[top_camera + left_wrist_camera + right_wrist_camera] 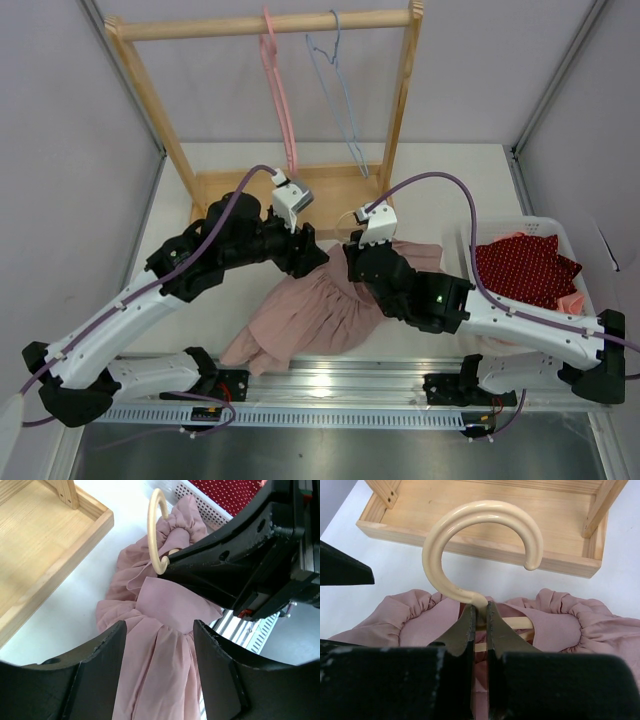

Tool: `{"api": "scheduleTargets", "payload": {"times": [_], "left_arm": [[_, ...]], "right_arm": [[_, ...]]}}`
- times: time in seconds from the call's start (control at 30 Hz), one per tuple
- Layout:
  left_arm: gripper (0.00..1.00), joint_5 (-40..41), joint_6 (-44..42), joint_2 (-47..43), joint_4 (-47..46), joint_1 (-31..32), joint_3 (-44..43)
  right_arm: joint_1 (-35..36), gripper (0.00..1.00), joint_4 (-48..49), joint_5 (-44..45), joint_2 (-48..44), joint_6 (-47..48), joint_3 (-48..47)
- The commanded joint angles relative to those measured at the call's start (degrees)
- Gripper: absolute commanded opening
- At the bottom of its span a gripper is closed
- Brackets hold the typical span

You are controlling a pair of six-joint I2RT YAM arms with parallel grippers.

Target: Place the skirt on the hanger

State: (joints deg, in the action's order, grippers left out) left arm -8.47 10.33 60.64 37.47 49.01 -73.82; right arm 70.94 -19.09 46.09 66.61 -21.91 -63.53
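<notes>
The pink skirt [310,315] hangs above the white table between both arms. Its gathered waistband [420,607] bunches on either side of a cream hanger's hook [482,507]. The hanger's bar [517,623] shows inside the waist opening. My right gripper [480,611] is shut on the hanger's neck just below the hook. My left gripper [159,625] stands open just above the skirt's cloth [160,675], nothing between its fingers. In the left wrist view the hook [151,530] stands up beside the right arm. From above, both grippers [318,255] [352,250] meet at the skirt's far edge.
A wooden rack [260,25] stands at the back with a pink hanger [280,100] and a blue wire hanger [340,100]; its wooden base tray [230,190] lies just beyond the skirt. A white basket [540,222] holding a red dotted garment [520,265] sits at right.
</notes>
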Motion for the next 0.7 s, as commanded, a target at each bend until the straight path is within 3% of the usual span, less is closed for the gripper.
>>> {"api": "scheduleTargets", "payload": {"times": [0.0,0.2,0.47,0.6,0.67], "left_arm": [[0.63,-3.04,-3.74,-0.26,-2.83,0.29,1.22],[0.66,-6.38,-4.61,1.85,-3.37,1.17,1.84],[0.65,-2.17,-4.61,2.99,-3.2,3.54,5.35],[0.52,-1.02,-4.27,2.9,-2.93,3.72,6.58],[0.32,-0.85,-3.91,2.38,-3.37,3.9,7.28]], "right_arm": [[-0.18,0.0,1.78,-1.44,-1.57,0.55,-3.79],[-0.27,0.0,1.43,-2.58,-1.57,0.64,-3.97],[-0.71,0.0,1.69,-3.19,-1.83,0.9,-4.24],[-0.89,0.0,1.69,-3.63,-1.92,0.82,-4.5],[-0.98,0.0,1.69,-4.07,-1.92,0.82,-4.76]]}}
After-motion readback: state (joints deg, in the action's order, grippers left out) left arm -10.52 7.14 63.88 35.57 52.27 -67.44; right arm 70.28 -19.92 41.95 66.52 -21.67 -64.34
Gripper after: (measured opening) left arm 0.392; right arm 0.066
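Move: Below the open left hand, about 7 cm down, 3 cm to its right and 1 cm back, lies the near part of the skirt's waistband. The hanger's neck, in the right gripper, is some 7 cm right of the left hand, 2 cm ahead and 4 cm lower, its hook about 7 cm right, 4 cm ahead and 1 cm below. From the right hand, that waistband lies roughly 5 cm left, 2 cm back and 3 cm down. Sinking about 6 cm with open fingers onto the waistband beside the hanger's neck, the left hand also eases some 2 cm right and a little back, turning slightly clockwise. Near the bottom its fingers start closing and pinch the cloth between them, while the right hand keeps its grip on the hanger neck, nearly still. ##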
